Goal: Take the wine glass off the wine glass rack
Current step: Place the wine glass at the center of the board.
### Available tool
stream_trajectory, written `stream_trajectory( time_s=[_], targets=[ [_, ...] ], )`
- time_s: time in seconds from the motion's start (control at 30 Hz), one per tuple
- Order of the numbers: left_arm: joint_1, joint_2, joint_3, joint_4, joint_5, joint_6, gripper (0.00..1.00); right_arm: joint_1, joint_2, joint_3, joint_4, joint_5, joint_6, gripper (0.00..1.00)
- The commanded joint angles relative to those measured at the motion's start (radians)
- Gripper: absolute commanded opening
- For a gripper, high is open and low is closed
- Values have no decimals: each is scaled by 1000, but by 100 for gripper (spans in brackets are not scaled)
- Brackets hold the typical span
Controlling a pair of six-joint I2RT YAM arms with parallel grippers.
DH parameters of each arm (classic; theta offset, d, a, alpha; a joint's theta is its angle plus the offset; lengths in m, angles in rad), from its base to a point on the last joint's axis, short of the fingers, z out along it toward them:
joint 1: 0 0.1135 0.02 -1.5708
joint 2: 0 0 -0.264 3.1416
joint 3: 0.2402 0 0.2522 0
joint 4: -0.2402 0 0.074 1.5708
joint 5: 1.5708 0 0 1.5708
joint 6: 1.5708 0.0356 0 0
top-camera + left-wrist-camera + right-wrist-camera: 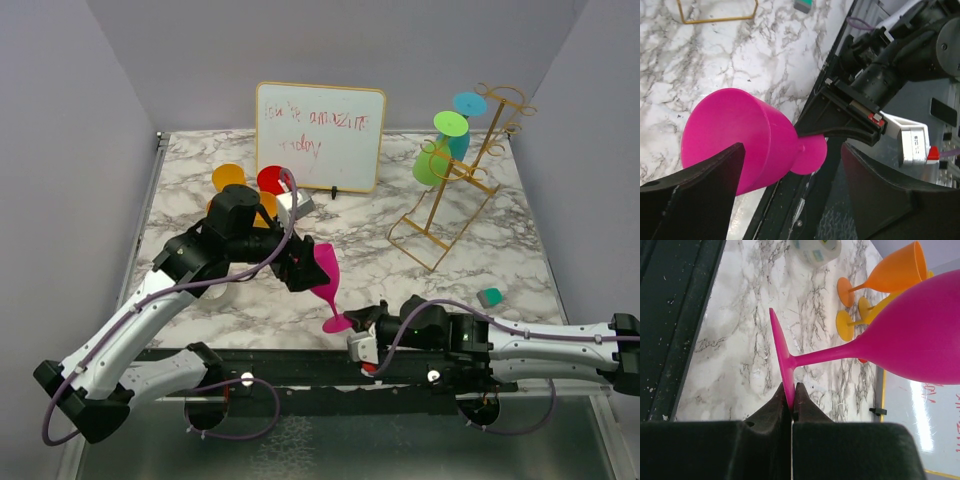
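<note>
A magenta wine glass hangs tilted over the near table edge, away from the gold wire wine glass rack at the back right. My right gripper is shut on the rim of its foot; in the right wrist view the fingertips pinch the thin disc. My left gripper is open around the bowl. One finger lies against or just in front of the bowl, and the other finger stands well apart from it. A green glass and a teal glass hang on the rack.
A white dry-erase board stands at the back centre. Orange and red glasses stand behind my left arm. A small teal block lies at the right. A tape roll sits near the orange glasses.
</note>
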Motion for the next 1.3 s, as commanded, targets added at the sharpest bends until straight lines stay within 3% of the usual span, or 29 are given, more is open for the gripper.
stream_trajectory(
  time_s=[0.0, 0.67, 0.8, 1.03, 1.27],
  targets=[
    [-2, 51, 20, -41, 156, 40, 74, 9, -20, -13, 34, -3, -42, 1],
    [-1, 52, 13, -55, 182, 63, 0, 9, -50, -42, 15, 21, -18, 3],
    [-1, 50, 11, -54, 170, 65, 0, 9, -45, -45, 18, 34, -10, 7],
    [-2, 35, 11, -56, 116, 65, 0, 10, -54, -55, 29, 46, 1, 29],
    [-2, 15, 27, -56, -53, 65, 0, 9, -92, -59, 28, 42, 55, 39]
  ],
)
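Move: The pink wine glass hangs between the hands, its foot still pinched by the right fingers and its bowl up by the open left ones. Its middle is about 3 cm back, 2 cm right and 7 cm below the left hand, and some 3 cm ahead, 3 cm left and 7 cm above the right. About 20 cm below the left hand, the red glass stands roughly 29 cm ahead and 10 left, the yellow glass 24 ahead and 13 left. Back and down, about 2.5 cm in all, the left hand eases onto the pink glass's bowl, turning some 10 degrees clockwise, and its fingers shut from wide open to pinch the bowl's wall, one inside, one outside. The right hand stays nearly still; once the left has closed, it opens partway to let go of the foot, while the left edges about 1 cm forward again. ##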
